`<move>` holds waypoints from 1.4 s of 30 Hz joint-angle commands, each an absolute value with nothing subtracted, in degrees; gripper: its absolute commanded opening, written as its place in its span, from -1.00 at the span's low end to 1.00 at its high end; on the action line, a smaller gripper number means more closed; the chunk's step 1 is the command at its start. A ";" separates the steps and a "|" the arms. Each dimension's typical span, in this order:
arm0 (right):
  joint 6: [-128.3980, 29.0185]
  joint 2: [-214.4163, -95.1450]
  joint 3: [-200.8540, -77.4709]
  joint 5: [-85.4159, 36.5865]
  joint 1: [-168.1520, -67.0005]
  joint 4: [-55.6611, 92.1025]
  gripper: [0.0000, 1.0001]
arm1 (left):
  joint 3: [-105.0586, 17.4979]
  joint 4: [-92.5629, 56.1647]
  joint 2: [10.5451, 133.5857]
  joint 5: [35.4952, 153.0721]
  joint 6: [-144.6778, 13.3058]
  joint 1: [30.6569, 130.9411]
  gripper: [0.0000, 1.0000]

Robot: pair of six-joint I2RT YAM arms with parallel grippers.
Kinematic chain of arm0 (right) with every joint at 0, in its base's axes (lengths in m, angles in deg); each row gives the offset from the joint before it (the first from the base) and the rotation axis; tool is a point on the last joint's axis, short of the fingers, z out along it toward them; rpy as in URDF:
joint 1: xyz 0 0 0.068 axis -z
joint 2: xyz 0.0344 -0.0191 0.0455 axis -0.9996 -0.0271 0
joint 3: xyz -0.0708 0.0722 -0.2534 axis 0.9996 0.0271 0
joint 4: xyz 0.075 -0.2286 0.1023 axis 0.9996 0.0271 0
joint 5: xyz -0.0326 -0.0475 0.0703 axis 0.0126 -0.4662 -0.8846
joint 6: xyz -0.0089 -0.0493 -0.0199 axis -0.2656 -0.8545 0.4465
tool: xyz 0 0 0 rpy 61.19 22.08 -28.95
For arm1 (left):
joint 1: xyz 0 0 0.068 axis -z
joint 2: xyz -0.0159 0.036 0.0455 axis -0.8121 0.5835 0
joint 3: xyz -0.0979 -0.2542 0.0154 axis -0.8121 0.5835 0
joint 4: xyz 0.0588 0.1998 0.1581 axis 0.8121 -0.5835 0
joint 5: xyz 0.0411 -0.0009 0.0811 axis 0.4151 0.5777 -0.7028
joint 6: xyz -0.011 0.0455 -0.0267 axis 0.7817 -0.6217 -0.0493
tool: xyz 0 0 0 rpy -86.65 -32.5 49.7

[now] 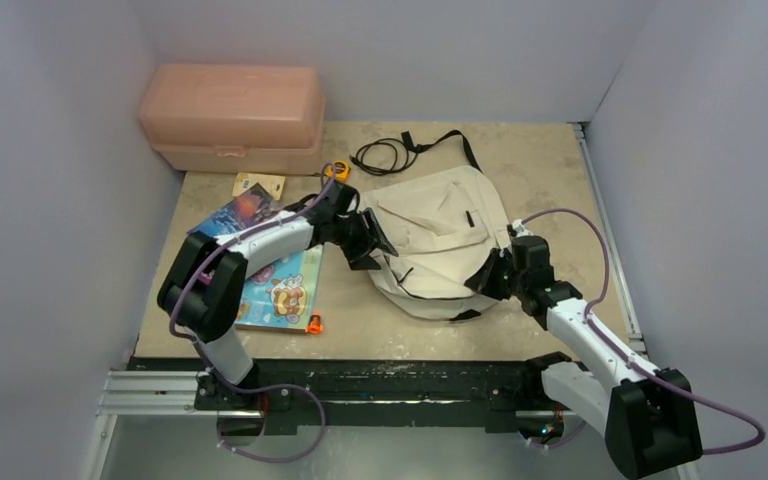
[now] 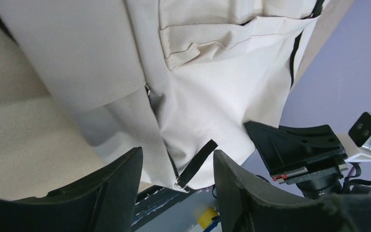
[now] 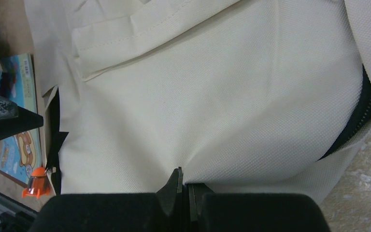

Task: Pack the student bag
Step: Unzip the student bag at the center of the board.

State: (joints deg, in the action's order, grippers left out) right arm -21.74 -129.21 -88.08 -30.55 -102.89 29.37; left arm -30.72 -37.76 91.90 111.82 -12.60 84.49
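Observation:
The student bag [image 1: 440, 235], a cream fabric backpack with black zippers, lies at the table's middle. My left gripper [image 1: 375, 245] is at the bag's left edge. In the left wrist view this gripper [image 2: 178, 153] stands open, its two fingers on either side of a black zipper pull tab [image 2: 198, 162] without touching it. My right gripper [image 1: 490, 275] is at the bag's lower right side. In the right wrist view that gripper [image 3: 184, 176] is shut, pinching a fold of the bag's fabric [image 3: 222, 96].
A pink plastic box [image 1: 232, 118] stands at the back left. Picture books [image 1: 280, 285] and a small orange toy [image 1: 314, 323] lie left of the bag. A black cable [image 1: 385, 155] and a yellow item [image 1: 338, 170] lie behind it. Walls enclose three sides.

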 commanded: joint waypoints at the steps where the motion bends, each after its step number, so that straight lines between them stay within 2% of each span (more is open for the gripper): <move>1: -21.00 -128.87 -89.64 -30.50 -103.86 29.12 -1.00 | -39.67 -48.33 96.60 110.54 -18.45 86.83 0.06; 9: -20.15 -128.95 -91.22 -29.27 -105.07 30.60 -1.00 | -38.31 -46.75 101.36 113.39 -20.20 86.82 -0.45; 18: -21.85 -131.69 -94.35 -26.96 -107.20 32.87 -1.00 | -38.55 -45.96 103.75 114.10 -21.44 87.55 -0.55; 20: -22.19 -132.26 -94.90 -26.60 -107.95 33.42 -1.00 | -39.22 -46.09 104.63 114.79 -22.13 87.56 -0.69; 22: -23.04 -132.24 -95.75 -25.44 -108.93 33.96 -1.00 | -39.75 -46.10 105.56 115.76 -22.48 87.56 -1.00; 27: -26.81 -132.87 -101.89 -19.11 -111.21 40.81 -0.49 | -39.82 -44.77 105.04 116.75 -23.01 87.53 -1.00; 30: -28.64 -133.03 -107.42 -14.22 -113.80 44.92 -0.11 | -39.15 -43.11 104.42 118.21 -22.33 87.57 -1.00; 32: -28.90 -133.41 -110.85 -10.81 -115.97 46.70 0.03 | -38.87 -41.96 104.27 119.64 -21.63 87.54 -1.00; 34: -28.82 -134.73 -113.96 -7.83 -118.18 48.32 0.40 | -38.69 -41.51 103.99 120.08 -21.31 87.59 -1.00; 35: -28.82 -135.57 -115.82 -6.39 -119.13 49.32 0.51 | -38.51 -41.37 103.89 120.10 -21.22 87.56 -1.00; 39: -28.52 -138.97 -118.86 -1.59 -120.44 52.68 0.56 | -38.16 -40.27 104.39 121.53 -20.24 87.54 -1.00; 42: -26.18 -139.01 -118.64 -4.05 -120.55 53.21 0.57 | -37.76 -39.34 104.17 122.53 -19.50 87.47 -1.00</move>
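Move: The zipper pull, a black ribbon on the bag's near left edge, lies about 2 cm back and 3 cm right of my open left hand, some 6 cm below. The black pocket tab is roughly 9 cm ahead and 16 cm right of that hand, the orange toy 11 cm back and 13 cm left. From my right hand, shut on the bag's near edge, the pull is about 13 cm left and 2 cm ahead; the black bottom tab is 5 cm back and about 1 cm left. I sink my left hand about 5 cm, easing 2 cm back and a little right with a slight clockwise turn, and shut its fingers on the bag's edge at the zipper line, right beside the pull, then keep that pinch. My right hand holds the cloth nearly still until the left has closed; then it opens, lets go, lifts about 9 cm, drifts some 3 cm forward and tilts 20 degrees. ##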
